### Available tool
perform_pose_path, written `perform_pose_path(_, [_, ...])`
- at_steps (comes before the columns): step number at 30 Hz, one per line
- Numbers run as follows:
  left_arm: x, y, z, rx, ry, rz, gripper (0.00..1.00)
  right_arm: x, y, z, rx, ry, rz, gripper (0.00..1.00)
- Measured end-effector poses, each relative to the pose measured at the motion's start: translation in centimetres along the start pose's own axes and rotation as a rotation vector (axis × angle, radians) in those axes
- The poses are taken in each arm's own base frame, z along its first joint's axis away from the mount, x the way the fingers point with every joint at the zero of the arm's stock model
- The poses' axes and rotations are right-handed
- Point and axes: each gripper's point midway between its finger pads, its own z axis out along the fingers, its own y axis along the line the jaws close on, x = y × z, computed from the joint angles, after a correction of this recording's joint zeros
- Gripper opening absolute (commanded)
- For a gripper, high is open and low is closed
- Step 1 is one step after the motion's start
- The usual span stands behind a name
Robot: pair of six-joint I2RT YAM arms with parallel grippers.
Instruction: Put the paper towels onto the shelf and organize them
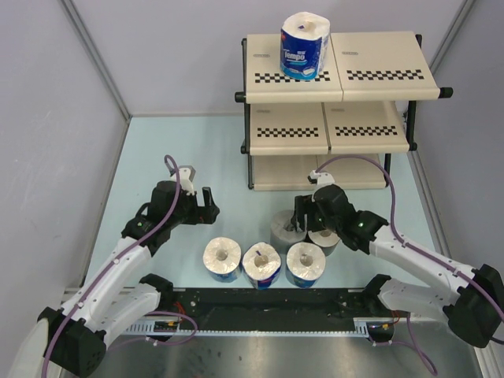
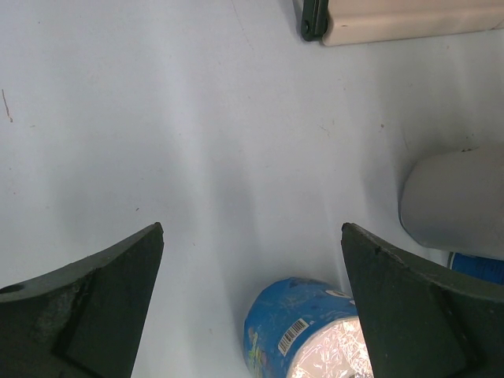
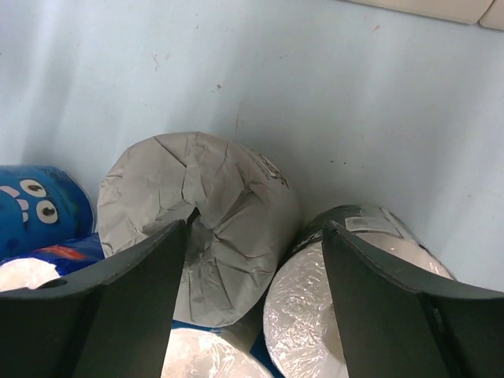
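Note:
One blue "Tempo" paper towel roll (image 1: pixel 303 46) stands on the top tier of the shelf (image 1: pixel 378 75). Three blue-wrapped rolls (image 1: pixel 261 264) sit in a row near the table's front edge. Just behind them are the grey roll (image 1: pixel 282 227) and the dark-wrapped roll (image 1: pixel 324 238). My right gripper (image 1: pixel 309 219) hovers over these two with its jaws apart. In the right wrist view the grey roll (image 3: pixel 213 220) and dark-wrapped roll (image 3: pixel 370 224) both lie partly between the fingers, neither gripped. My left gripper (image 1: pixel 211 206) is wide open above bare table, with a blue roll (image 2: pixel 303 331) low between its fingers.
The shelf's black leg (image 2: pixel 315 20) and lowest beige panel (image 2: pixel 409 20) show at the top of the left wrist view, and the grey roll (image 2: pixel 457 201) at its right. Grey walls close in the table on the left, back and right. A black rail (image 1: pixel 268 303) runs along the front.

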Motion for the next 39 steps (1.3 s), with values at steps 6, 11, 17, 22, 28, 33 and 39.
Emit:
perform_pose_path(6, [0.0,0.0,0.0,0.0,0.0,0.0,1.0,0.3,0.1,0.0,-0.039,0.024,-0.04,0.73])
perform_pose_path(11, [0.0,0.0,0.0,0.0,0.0,0.0,1.0,0.6,0.5,-0.1,-0.072,0.041,-0.078,0.73])
perform_pose_path(17, [0.1,0.0,0.1,-0.002,0.005,0.0,1.0,1.0,0.7,0.6,-0.083,0.061,-0.108,0.72])
perform_pose_path(22, [0.1,0.0,0.1,-0.001,0.004,0.0,1.0,1.3,0.9,1.2,-0.089,0.07,-0.13,0.7])
perform_pose_path(28, [0.1,0.0,0.1,-0.001,0.005,0.0,1.0,1.6,1.1,1.9,-0.09,0.08,-0.143,0.65])
perform_pose_path(33, [0.2,0.0,0.2,-0.002,0.01,0.0,1.0,1.8,1.2,2.6,-0.081,0.088,-0.15,0.51])
perform_pose_path(39, [0.2,0.0,0.2,-0.001,0.012,0.0,1.0,1.8,0.7,2.7,-0.044,0.082,-0.135,0.36])
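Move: The grey paper towel roll stands under my right hand, its middle about 3 cm to the left, 1 cm back and 7 cm below. The small white-topped roll is some 10 cm to the right of the grey one; on the near side, two blue rolls sit about 11 cm back from my hand, one nearly straight back, the other 10 cm left. From my left hand the grey roll is some 20 cm right and 3 cm back. With my right hand I turn about 10 degrees counter-clockwise over the grey roll, then sink some 3 cm while easing 2 cm left, so that one finger goes down into its core and the other beside its outer wall on the right. As I get down I close from about three quarters open to under half, pinching the roll's wall between the fingers. ##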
